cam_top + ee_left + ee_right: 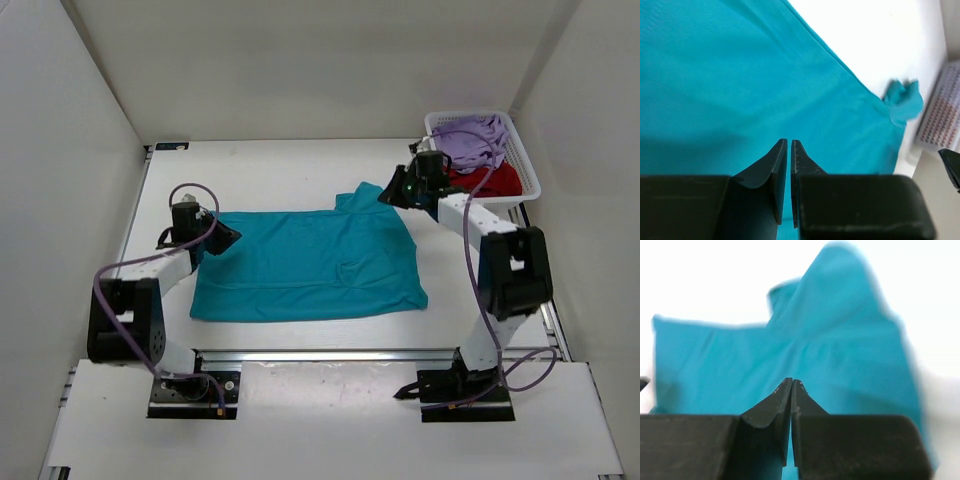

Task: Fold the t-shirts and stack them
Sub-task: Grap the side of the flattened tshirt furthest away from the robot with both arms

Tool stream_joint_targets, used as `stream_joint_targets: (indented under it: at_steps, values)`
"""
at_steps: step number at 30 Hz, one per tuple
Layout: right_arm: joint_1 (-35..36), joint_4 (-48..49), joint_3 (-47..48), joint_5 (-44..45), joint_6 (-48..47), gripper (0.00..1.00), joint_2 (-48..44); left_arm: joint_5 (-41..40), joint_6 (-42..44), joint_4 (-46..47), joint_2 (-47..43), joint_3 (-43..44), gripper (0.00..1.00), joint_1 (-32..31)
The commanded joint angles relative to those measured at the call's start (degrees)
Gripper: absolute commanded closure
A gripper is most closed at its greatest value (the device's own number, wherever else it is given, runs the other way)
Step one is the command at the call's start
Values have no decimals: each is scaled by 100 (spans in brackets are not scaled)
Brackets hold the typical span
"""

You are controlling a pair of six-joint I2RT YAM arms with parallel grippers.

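A teal t-shirt [310,265] lies spread flat across the middle of the table, one sleeve [362,197] poking up at its far right. My left gripper [228,238] hovers at the shirt's far left corner. In the left wrist view its jaws [789,142] stand almost together over the teal cloth [740,75], with nothing pinched between the tips. My right gripper [385,195] sits by the raised sleeve, just opening, the teal cloth [815,355] just ahead of its tips [791,381]. A lavender t-shirt [475,140] and a dark red t-shirt [495,182] lie crumpled in the basket.
A white mesh basket [478,116] stands at the far right corner, just behind the right arm. White walls close in the table on the left, back and right. A metal rail [330,352] runs along the near edge.
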Motion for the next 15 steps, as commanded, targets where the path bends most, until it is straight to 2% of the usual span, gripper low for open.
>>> stream_joint_targets:
  at_steps: [1, 4, 5, 9, 15]
  values:
    - [-383, -129, 993, 139, -327, 96, 837, 257, -54, 130, 227, 379, 81, 115]
    - [-594, -638, 1934, -97, -424, 77, 1681, -226, 175, 84, 87, 311, 80, -43]
    - [-603, -744, 2251, -142, -450, 74, 1841, -175, 158, 146, 69, 249, 80, -26]
    - [-525, -1367, 3150, -63, -538, 64, 2815, -113, 236, 112, 156, 274, 79, 44]
    - [-410, -1264, 3642, -511, -310, 54, 3345, -218, 298, 155, 245, 222, 79, -87]
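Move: The far right corner of the teal t-shirt lies about 11 cm ahead of the right hand, in line with it sideways, and roughly 11 cm lower. The bunched sleeve juts out some 4 cm to the left of that corner. The white basket's middle is about 15 cm ahead of the right hand, 20 cm to its right and 8 cm below. From the left hand, that corner is some 19 cm ahead, 27 cm to the right and 6 cm down. Bring the right gripper forward about 11 cm, bearing slightly right as it starts down, until it is out at the t-shirt's far right corner; then stop reaching and sink almost straight, with a small drift back left, some 9 cm lower in all. Tip the fingers about 10 degrees further down and spread them from shut to nearly half open on the way. ##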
